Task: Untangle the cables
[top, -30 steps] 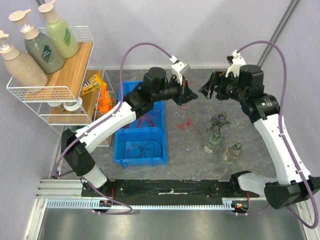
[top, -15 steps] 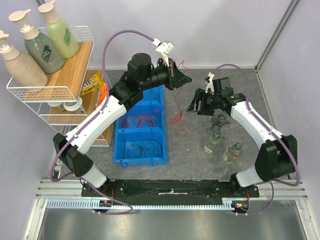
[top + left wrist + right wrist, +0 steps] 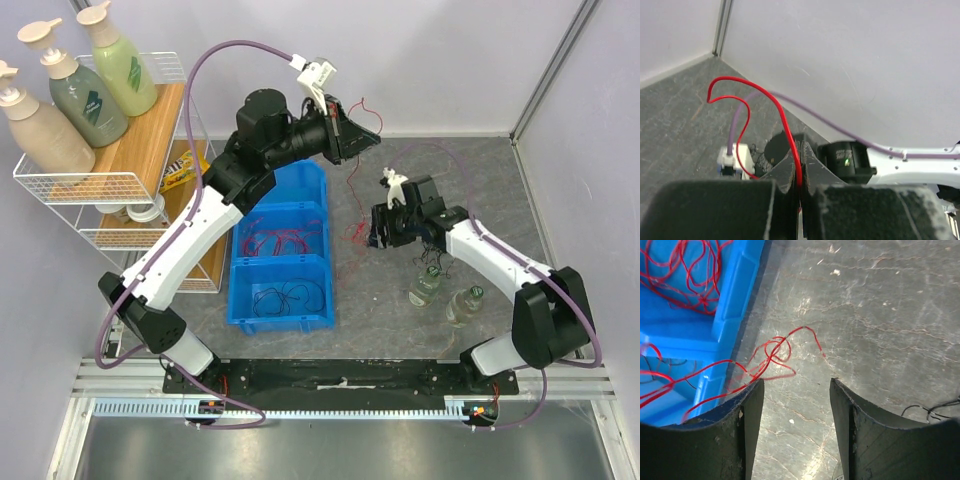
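Note:
My left gripper [image 3: 366, 134] is shut on a red cable [image 3: 352, 205] and holds it high near the back wall. The cable hangs down to a loose curl on the floor [image 3: 353, 237]. In the left wrist view the cable [image 3: 782, 117] runs between the closed fingertips of that gripper [image 3: 800, 150]. My right gripper [image 3: 379, 228] is open and low, just right of the curl. In the right wrist view the red curl [image 3: 772, 357] lies just ahead of and left of the right gripper [image 3: 796, 387]. A black cable tangle [image 3: 438, 246] lies behind the right arm.
A blue three-part bin [image 3: 236, 290] holds red cables [image 3: 285, 240] in the middle part and black cables [image 3: 285, 295] in the near part. Two clear bottles [image 3: 427, 286] [image 3: 465, 305] stand right of centre. A wire shelf rack [image 3: 110, 185] with pump bottles stands at the left.
My left gripper has risen and moved back-left, pulling the red cable up. My right gripper has swung down and left, from above the black tangle to beside the red curl.

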`<action>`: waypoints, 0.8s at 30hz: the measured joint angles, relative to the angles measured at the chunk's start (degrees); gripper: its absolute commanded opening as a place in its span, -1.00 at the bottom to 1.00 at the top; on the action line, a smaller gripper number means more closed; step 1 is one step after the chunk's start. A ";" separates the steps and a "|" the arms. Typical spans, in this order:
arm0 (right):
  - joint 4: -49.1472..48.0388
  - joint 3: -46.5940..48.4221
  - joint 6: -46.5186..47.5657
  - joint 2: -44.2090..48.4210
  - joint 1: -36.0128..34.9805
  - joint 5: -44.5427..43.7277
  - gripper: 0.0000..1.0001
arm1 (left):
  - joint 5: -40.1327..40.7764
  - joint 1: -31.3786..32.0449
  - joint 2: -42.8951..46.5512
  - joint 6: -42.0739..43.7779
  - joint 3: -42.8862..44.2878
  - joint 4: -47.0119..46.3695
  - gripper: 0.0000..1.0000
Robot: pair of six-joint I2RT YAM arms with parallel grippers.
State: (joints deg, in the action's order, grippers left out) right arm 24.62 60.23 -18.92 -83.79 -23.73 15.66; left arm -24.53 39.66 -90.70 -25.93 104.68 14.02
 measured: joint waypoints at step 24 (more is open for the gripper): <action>-43.60 -21.99 -15.96 4.59 -4.61 6.54 0.31 | -1.44 -0.42 -0.13 -0.07 8.92 0.39 -0.96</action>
State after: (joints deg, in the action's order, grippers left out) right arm -18.98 38.24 -34.87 -79.20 -28.34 22.20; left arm -25.98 39.24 -90.83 -26.00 113.60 14.41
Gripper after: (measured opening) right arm 0.666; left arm 0.025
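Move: The right hand, open and empty, has the hanging red cable tangle about 4 cm to its left, 1 cm ahead and 3 cm lower. The bin's middle compartment lies some 18 cm left and 1 cm ahead, a black cable bundle about 13 cm right and 1 cm back, both roughly 12 cm below. The left hand, high up and already holding the red cable, has that tangle nearly straight below it, some 35 cm down and 1 cm ahead. The right hand goes about 6 cm left towards the hanging red tangle, first dipping some 2.5 cm and then climbing back to slightly above its starting height, while the wrist swings round about 25 degrees so the fingers point flatter and more to the left, staying wide open. Meanwhile the left hand keeps its shut pinch on the red cable and lifts it about 6.5 cm up, easing slightly right-to-left and back, then holds still there while the right fingers come in around the lower tangle without closing. ##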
